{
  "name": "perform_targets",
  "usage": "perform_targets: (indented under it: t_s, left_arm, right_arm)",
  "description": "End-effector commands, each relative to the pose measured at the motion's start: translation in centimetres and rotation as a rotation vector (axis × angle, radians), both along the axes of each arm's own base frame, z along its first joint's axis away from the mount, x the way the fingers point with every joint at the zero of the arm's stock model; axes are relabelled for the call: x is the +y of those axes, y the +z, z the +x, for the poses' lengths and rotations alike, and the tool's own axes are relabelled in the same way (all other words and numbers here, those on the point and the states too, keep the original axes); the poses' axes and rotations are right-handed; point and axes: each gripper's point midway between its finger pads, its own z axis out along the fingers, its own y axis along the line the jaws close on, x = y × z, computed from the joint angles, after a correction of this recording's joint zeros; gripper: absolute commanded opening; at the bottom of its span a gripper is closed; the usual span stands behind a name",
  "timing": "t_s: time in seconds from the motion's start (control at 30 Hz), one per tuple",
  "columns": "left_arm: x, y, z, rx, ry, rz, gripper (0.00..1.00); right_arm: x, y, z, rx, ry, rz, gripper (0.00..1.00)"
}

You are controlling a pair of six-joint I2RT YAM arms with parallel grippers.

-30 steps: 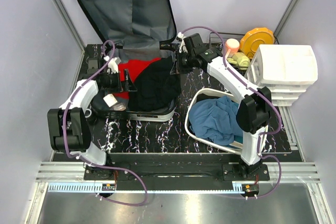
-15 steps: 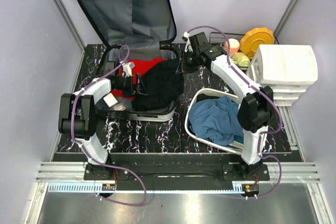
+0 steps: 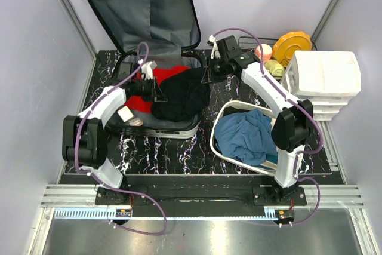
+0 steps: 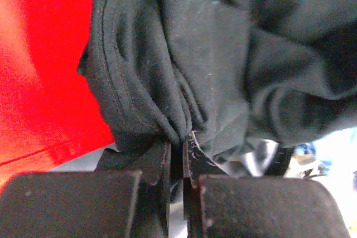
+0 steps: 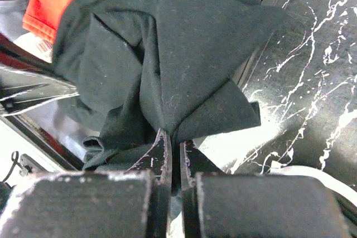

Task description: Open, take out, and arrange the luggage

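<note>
The luggage (image 3: 143,13) lies open at the back left, its grey-lined lid standing up against the wall. A black garment (image 3: 179,94) is heaped in its lower half, on top of a red garment (image 3: 161,74). My left gripper (image 3: 157,91) is shut on the black garment's left edge; in the left wrist view the cloth (image 4: 223,54) is pinched between the closed jaws of that gripper (image 4: 177,146), with the red garment (image 4: 44,71) beside it. My right gripper (image 3: 206,74) is shut on the garment's right edge, a fold of cloth (image 5: 167,59) held at the tips of that gripper (image 5: 174,137).
A white basin (image 3: 213,129) holding blue cloth (image 3: 248,135) sits right of the luggage, under the right arm. At the back right stand a white drawer organiser (image 3: 325,79), an orange plate (image 3: 291,45) and small items (image 3: 268,64). Walls close in on three sides.
My left gripper has swung right over the luggage to the black garment and shut on it. The right gripper has stayed shut on the garment and shifted slightly.
</note>
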Motion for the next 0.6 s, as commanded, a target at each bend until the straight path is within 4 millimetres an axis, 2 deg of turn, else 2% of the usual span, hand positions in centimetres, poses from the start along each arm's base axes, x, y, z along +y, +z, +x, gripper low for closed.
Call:
perform_targets:
  t_s: [0.0,0.07,0.1,0.13,0.17,0.2,0.23,0.27,0.3,0.33,0.37,0.4,0.43,0.47,0.5,0.53,0.57]
  left_arm:
    - [-2.7,11.0,0.0,-0.288,-0.108,-0.072,0.00]
    - [-4.1,12.8,-0.9,-0.307,-0.150,-0.088,0.00]
    - [-4.6,13.8,-1.3,-0.325,-0.164,-0.097,0.00]
    - [-5.2,15.0,-1.6,-0.345,-0.182,-0.103,0.00]
    - [-6.4,15.6,-2.3,-0.357,-0.215,-0.105,0.00]
    - [-7.1,16.4,-2.8,-0.366,-0.228,-0.114,0.00]
    - [-8.0,16.6,-3.3,-0.367,-0.247,-0.127,0.00]
    - [-9.8,16.8,-4.7,-0.362,-0.304,-0.142,0.00]
    - [-10.8,17.1,-4.9,-0.370,-0.333,-0.146,0.00]
    - [-11.7,17.3,-5.5,-0.370,-0.360,-0.149,0.00]
    - [-13.1,17.4,-6.4,-0.373,-0.398,-0.154,0.00]
    - [-14.0,17.9,-6.3,-0.380,-0.415,-0.161,0.00]
    - [-14.8,18.1,-6.6,-0.381,-0.432,-0.167,0.00]
    - [-16.1,18.3,-7.5,-0.376,-0.469,-0.180,0.00]
    - [-17.0,18.1,-7.4,-0.368,-0.484,-0.182,0.00]
    - [-17.8,17.7,-7.6,-0.358,-0.503,-0.183,0.00]
    - [-19.0,17.4,-8.6,-0.348,-0.541,-0.190,0.00]
  right_arm:
    - [-2.6,9.5,-0.5,-0.223,-0.021,0.058,0.00]
    - [-3.7,9.6,-1.4,-0.215,-0.027,0.052,0.00]
    - [-4.4,11.0,-2.3,-0.239,-0.031,0.059,0.00]
    - [-5.2,10.3,-3.0,-0.219,-0.040,0.033,0.00]
    - [-6.1,10.5,-3.6,-0.227,-0.041,0.021,0.00]
    - [-7.3,12.0,-4.8,-0.259,-0.056,0.023,0.00]
    - [-8.3,10.6,-6.0,-0.219,-0.059,-0.005,0.00]
    - [-9.9,10.2,-6.6,-0.209,-0.082,-0.018,0.00]
    - [-11.1,11.4,-8.2,-0.236,-0.093,-0.007,0.00]
    - [-12.3,9.0,-9.7,-0.172,-0.092,-0.042,0.00]
    - [-13.4,8.5,-10.6,-0.178,-0.083,-0.078,0.00]
    - [-14.6,9.0,-12.2,-0.206,-0.098,-0.099,0.00]
    - [-16.2,7.2,-13.6,-0.156,-0.130,-0.161,0.00]
    - [-17.0,6.8,-14.6,-0.150,-0.128,-0.190,0.00]
    - [-17.8,7.3,-15.9,-0.174,-0.125,-0.202,0.00]
    - [-18.7,6.2,-17.2,-0.149,-0.108,-0.248,0.00]
    - [-19.6,6.0,-17.8,-0.180,-0.072,-0.306,0.00]
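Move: My two hands already pinch the black garment by its two sides. The white basket it is bound for lies about 22 cm back, 18 cm right and 14 cm below my right hand, and about 16 cm back, 38 cm right and 6 cm below my left. From my right hand, the blue clothes are some 22 cm back, 14 right and 12 down. The red clothes are about 3 cm ahead of my left hand, 2 cm left and 3 cm down. Keeping both pinches shut, I lift the black garment up out of the suitcase and swing it right and back towards the white basket. My left hand rises and goes right about 16 cm each, drawing back half as much and turning some 25 degrees clockwise; my right goes as far right and nearly as far back, climbing about 10 cm, then starting to sink. ##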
